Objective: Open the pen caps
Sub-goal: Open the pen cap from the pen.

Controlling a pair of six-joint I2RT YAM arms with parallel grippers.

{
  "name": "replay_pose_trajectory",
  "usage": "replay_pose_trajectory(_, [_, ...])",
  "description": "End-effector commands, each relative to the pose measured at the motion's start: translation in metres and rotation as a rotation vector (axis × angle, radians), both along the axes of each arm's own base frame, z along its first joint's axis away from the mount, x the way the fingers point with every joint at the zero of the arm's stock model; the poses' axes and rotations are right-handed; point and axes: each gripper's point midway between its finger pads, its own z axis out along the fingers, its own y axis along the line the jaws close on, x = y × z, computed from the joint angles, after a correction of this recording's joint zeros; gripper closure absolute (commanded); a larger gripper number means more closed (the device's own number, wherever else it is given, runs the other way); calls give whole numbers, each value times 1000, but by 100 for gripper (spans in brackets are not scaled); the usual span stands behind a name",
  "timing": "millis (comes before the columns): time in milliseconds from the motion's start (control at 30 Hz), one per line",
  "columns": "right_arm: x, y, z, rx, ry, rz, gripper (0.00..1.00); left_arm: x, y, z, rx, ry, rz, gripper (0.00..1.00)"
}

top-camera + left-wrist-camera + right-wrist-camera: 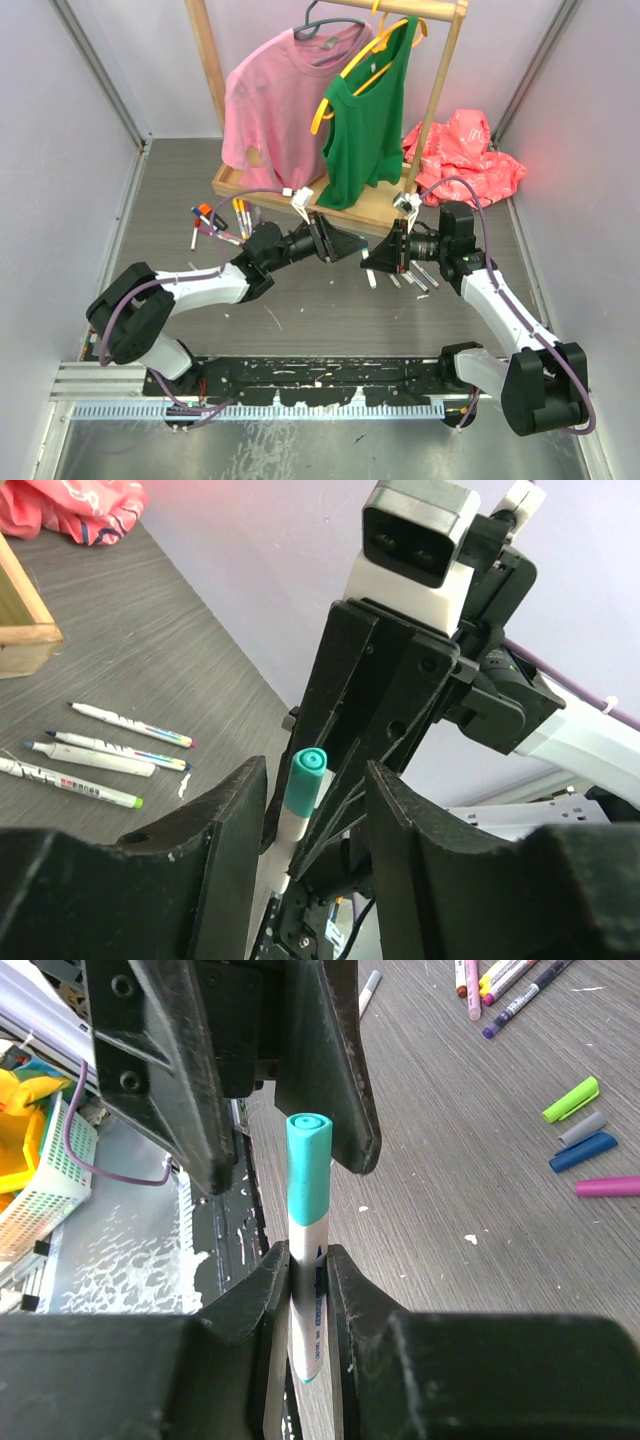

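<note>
My right gripper [307,1258] is shut on the white barrel of a marker [308,1305], held above the table between the two arms. The marker's teal pen cap [308,1165] is on and points toward my left gripper [315,770]. That gripper is open and its jaws straddle the teal cap [303,778], with a gap on each side. From above, the left gripper [345,245] and right gripper [375,255] meet tip to tip in front of the wooden rack. Loose green [570,1099], grey [582,1127], blue [583,1152] and pink [607,1187] caps lie on the table.
Several uncapped markers [100,755] lie on the table by the right arm, and more markers [215,220] lie at the left. A wooden rack base [290,190] behind the grippers carries a pink shirt [275,100] and a green shirt [365,120]. A red bag [465,150] sits at the back right.
</note>
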Motion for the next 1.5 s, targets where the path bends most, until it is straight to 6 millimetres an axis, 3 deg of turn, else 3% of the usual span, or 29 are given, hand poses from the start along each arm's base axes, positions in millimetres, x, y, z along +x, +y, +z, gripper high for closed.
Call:
replay_pose_trajectory(0, [6,1,20,17,-76,19,99,-1,-6,24,-55,-29,-41,56])
replay_pose_trajectory(567, [5,2,17,15,-64,25,99,1,-17,15,-46,-7,-65,74])
replay_pose_trajectory(633, [5,2,17,14,-65,27,99,0,-18,15,-44,-7,-71,81])
replay_pose_trajectory(733, [4,3,16,13,-63,28,99,3,-18,18,-46,-25,-63,100])
replay_pose_trajectory(867, [4,3,13,9,-48,29,99,21,-7,39,-40,-114,24,100])
replay_pose_trajectory(1133, [3,7,-1,-12,45,35,99,80,51,126,-87,-325,315,100])
replay_pose_trajectory(1333, [4,8,-7,-33,56,27,99,84,81,176,-133,-455,429,100])
replay_pose_trajectory(1467, [9,5,-9,-73,13,10,99,73,92,186,-134,-484,438,100])
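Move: The teal cap stands between the left hand's half-open fingertips, roughly 1 cm to its right and 1 cm below, level front to back. From the left hand, the uncapped pens lie about 6 cm ahead, 17 cm right and 19 cm down; the loose caps some 13 cm ahead, 8 cm left and 19 cm down. The right hand already pinches this pen's barrel, with the cap about 5 cm above its fingertips, 1 cm ahead and 1 cm left. The left fingers close and pinch the teal cap while easing about 2 cm down and right over it, then pull away from the pen, up most, with forward and left, some 20 cm and ever faster, the wrist swinging about 30 degrees to point more forward and up. The right hand keeps its pinch on the barrel, yields up to 2 cm forward and up with the pull, then sinks back. ##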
